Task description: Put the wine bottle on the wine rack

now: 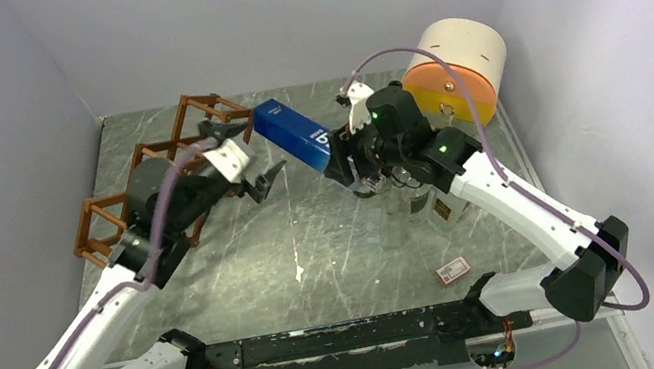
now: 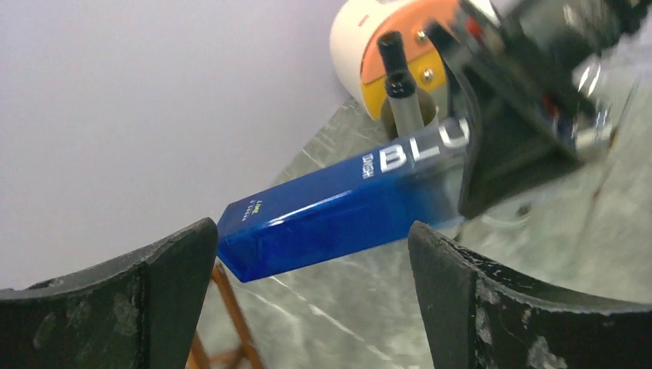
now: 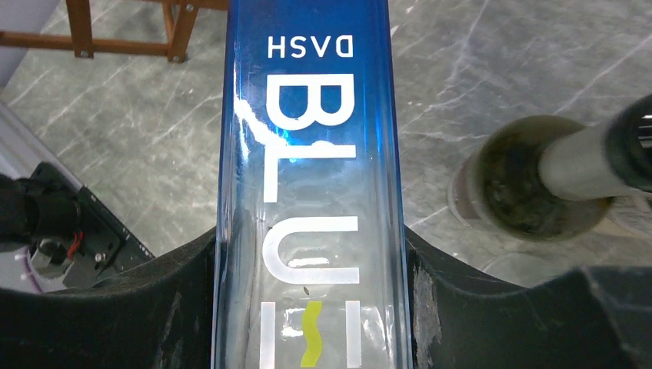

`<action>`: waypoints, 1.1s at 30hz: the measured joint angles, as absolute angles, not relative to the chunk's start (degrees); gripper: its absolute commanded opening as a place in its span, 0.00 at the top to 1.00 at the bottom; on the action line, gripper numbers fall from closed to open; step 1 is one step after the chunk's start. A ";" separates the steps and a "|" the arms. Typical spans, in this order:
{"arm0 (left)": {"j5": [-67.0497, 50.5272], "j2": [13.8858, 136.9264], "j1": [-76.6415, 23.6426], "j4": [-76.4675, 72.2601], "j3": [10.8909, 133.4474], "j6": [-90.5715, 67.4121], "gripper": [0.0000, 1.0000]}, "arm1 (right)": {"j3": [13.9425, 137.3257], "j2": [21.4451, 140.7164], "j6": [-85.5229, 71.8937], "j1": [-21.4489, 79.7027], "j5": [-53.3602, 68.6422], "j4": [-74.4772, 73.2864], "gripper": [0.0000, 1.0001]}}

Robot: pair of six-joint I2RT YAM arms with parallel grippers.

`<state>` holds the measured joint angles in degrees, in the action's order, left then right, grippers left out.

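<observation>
The wine bottle point(image 1: 292, 133) is a square blue one with white lettering, held tilted above the table. My right gripper point(image 1: 344, 159) is shut on its clear lettered end, and in the right wrist view both fingers press the sides of the bottle point(image 3: 307, 154) at the gripper point(image 3: 309, 247). The bottle's blue end points toward the wine rack point(image 1: 197, 101), a reddish-brown lattice at the back left. My left gripper point(image 1: 267, 181) is open just below and left of that end, holding nothing. In the left wrist view the bottle point(image 2: 338, 211) passes beyond the open gripper point(image 2: 311, 261), above a rack bar point(image 2: 231, 307).
A white, orange and yellow drum point(image 1: 457, 70) lies at the back right. Clear glassware point(image 1: 399, 212) stands under my right arm, with a round-mouthed vessel point(image 3: 530, 184) beside the bottle. A small card point(image 1: 454, 270) lies near the front right. Walls close in on three sides.
</observation>
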<state>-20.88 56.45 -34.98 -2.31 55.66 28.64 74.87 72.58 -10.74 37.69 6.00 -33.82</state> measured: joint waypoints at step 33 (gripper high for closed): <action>9.06 67.29 -29.56 28.67 78.39 -21.10 0.03 | 62.76 84.93 -7.92 44.38 12.12 -18.31 1.00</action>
<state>9.06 67.29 -29.56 28.67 78.39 -21.10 62.76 84.93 -7.92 44.38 12.12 -18.31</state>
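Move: From the right hand, holding the blue wine bottle out towards it, the wine rack's middle is about 34 cm left, 8 cm ahead and 17 cm lower. A small dark bottle stands some 5 cm ahead and 5 cm right of that hand, a larger one 8 cm ahead and 11 cm right, both about 13 cm lower. For the empty left hand, the rack lies roughly 20 cm left, 8 cm ahead and 26 cm below; the blue bottle is 9 cm right, 4 cm ahead, 7 cm lower. Still gripping the blue bottle near its neck, the right hand lowers it about 12 cm while carrying it some 6 cm left towards the rack, swinging it slightly counter-clockwise. The open left hand, already free of the bottle, rises and moves left, turning its fingers from sideways to forward and down, then reaches forward some 7 cm and sinks again, nearing the rack's right part. ##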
